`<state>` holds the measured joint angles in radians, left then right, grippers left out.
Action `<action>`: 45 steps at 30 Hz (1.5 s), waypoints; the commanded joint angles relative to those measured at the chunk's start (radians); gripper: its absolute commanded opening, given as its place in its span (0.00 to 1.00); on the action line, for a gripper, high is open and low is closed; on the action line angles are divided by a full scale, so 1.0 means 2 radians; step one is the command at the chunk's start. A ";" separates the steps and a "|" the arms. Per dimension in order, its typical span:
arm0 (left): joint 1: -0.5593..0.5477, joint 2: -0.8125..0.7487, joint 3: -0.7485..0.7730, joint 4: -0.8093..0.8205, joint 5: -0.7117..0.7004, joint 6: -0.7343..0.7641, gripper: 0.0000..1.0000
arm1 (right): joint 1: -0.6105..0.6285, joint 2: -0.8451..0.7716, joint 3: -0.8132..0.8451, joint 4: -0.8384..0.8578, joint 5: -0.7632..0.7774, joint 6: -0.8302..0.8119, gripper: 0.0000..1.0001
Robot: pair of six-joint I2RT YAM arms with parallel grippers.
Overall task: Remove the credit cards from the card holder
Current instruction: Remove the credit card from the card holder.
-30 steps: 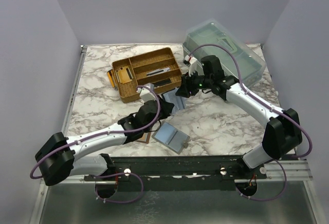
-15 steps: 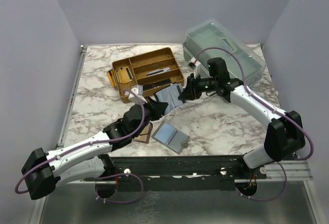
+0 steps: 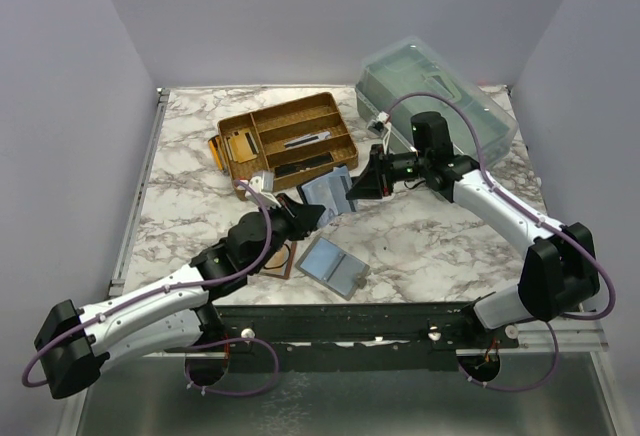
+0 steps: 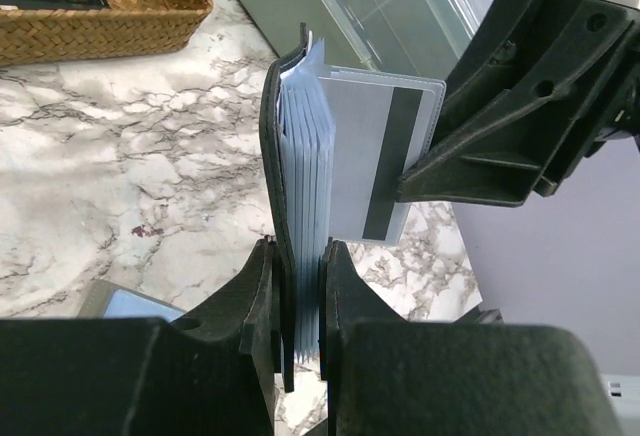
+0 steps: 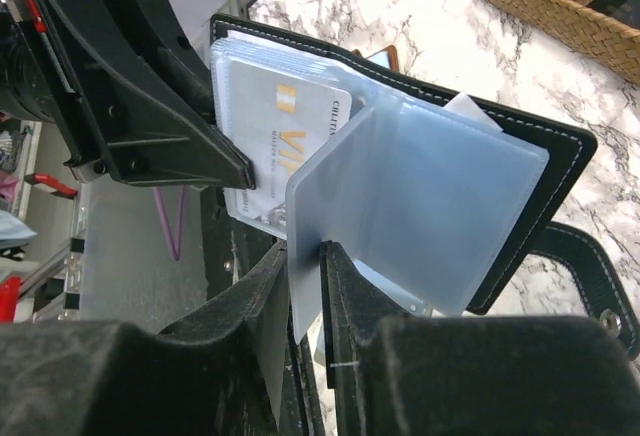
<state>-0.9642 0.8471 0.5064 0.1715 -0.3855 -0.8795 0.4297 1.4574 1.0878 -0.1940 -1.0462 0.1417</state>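
My left gripper (image 3: 306, 218) is shut on the lower edge of the card holder (image 3: 322, 194), a black bifold held upright above the marble table. Its blue-grey pockets (image 4: 303, 166) fan out above my left gripper (image 4: 298, 301). A clear pocket page with a black-striped credit card in it sticks out sideways from the holder. My right gripper (image 3: 352, 188) is part open around that page's outer edge. In the right wrist view the page (image 5: 430, 206) sits between the fingers of my right gripper (image 5: 305, 256). Another printed card (image 5: 290, 126) stays in a pocket.
A woven tray (image 3: 262, 161) with gold cards and a black bar stands behind the holder. A clear plastic box (image 3: 440, 96) is at the back right. A grey holder (image 3: 333, 268) lies open near the front edge, and a brown one (image 3: 283, 264) lies beside it.
My right gripper has closed further around a pocket page and risen a little. My left gripper has lifted the card holder a little.
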 commanded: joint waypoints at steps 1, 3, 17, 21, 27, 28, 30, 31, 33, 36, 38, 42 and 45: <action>-0.001 -0.017 -0.007 0.042 0.023 0.002 0.00 | -0.003 0.007 -0.002 0.003 0.011 0.000 0.25; -0.001 -0.020 -0.009 0.045 0.024 0.002 0.00 | -0.004 0.008 -0.001 -0.003 0.031 -0.003 0.25; 0.027 -0.032 -0.069 0.128 0.075 -0.014 0.20 | -0.047 -0.027 -0.065 0.111 -0.102 0.064 0.00; 0.050 -0.035 -0.086 0.150 0.098 -0.043 0.36 | -0.056 -0.027 -0.077 0.135 -0.120 0.082 0.00; 0.067 -0.058 -0.088 0.125 0.115 -0.057 0.60 | -0.071 -0.021 -0.094 0.173 -0.135 0.106 0.00; 0.072 -0.069 -0.088 0.111 0.115 -0.056 0.63 | -0.074 -0.021 -0.097 0.177 -0.139 0.108 0.00; 0.080 -0.098 -0.096 0.101 0.119 -0.048 0.70 | -0.080 -0.024 -0.103 0.189 -0.145 0.109 0.00; 0.084 -0.113 -0.102 0.101 0.123 -0.047 0.74 | -0.084 -0.025 -0.109 0.200 -0.150 0.116 0.00; 0.089 -0.145 -0.113 0.111 0.130 -0.048 0.82 | -0.092 -0.024 -0.121 0.225 -0.160 0.132 0.00; 0.095 -0.159 -0.125 0.156 0.166 -0.052 0.85 | -0.094 -0.019 -0.127 0.243 -0.172 0.141 0.00; 0.096 -0.141 -0.128 0.197 0.197 -0.063 0.85 | -0.094 -0.013 -0.128 0.254 -0.179 0.149 0.00; 0.097 -0.056 -0.123 0.288 0.260 -0.082 0.85 | -0.094 -0.001 -0.130 0.275 -0.194 0.165 0.00; 0.098 0.017 -0.112 0.352 0.292 -0.091 0.86 | -0.095 0.002 -0.130 0.284 -0.204 0.171 0.00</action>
<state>-0.7753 0.7315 0.2668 0.6579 0.0429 -1.0241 0.2409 1.4441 0.8330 0.2901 -1.3754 0.4450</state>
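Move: The card holder, pinched in the left fingers, has its middle about 4 cm to the right hand's left, 1 cm ahead and roughly level; a clear sleeve already stands between the right hand's part-open fingers. From the right hand, the wicker tray is some 16 cm ahead and 14 cm left, and the blue wallet 9 cm back and 3 cm left, both about 17 cm down. From the left hand, the holder's middle is about 3 cm ahead, 1 cm right and 2 cm up. Closing first, the right fingers pinch the sleeve of the card holder, then draw it to the right about 5 cm, the hand's left side tipping up some 10 degrees. The left fingers open wide soon after and let go of the holder; that hand swings briefly left and rises, ending about 4 cm higher and slightly back, rolled some 20 degrees with its left side down. ##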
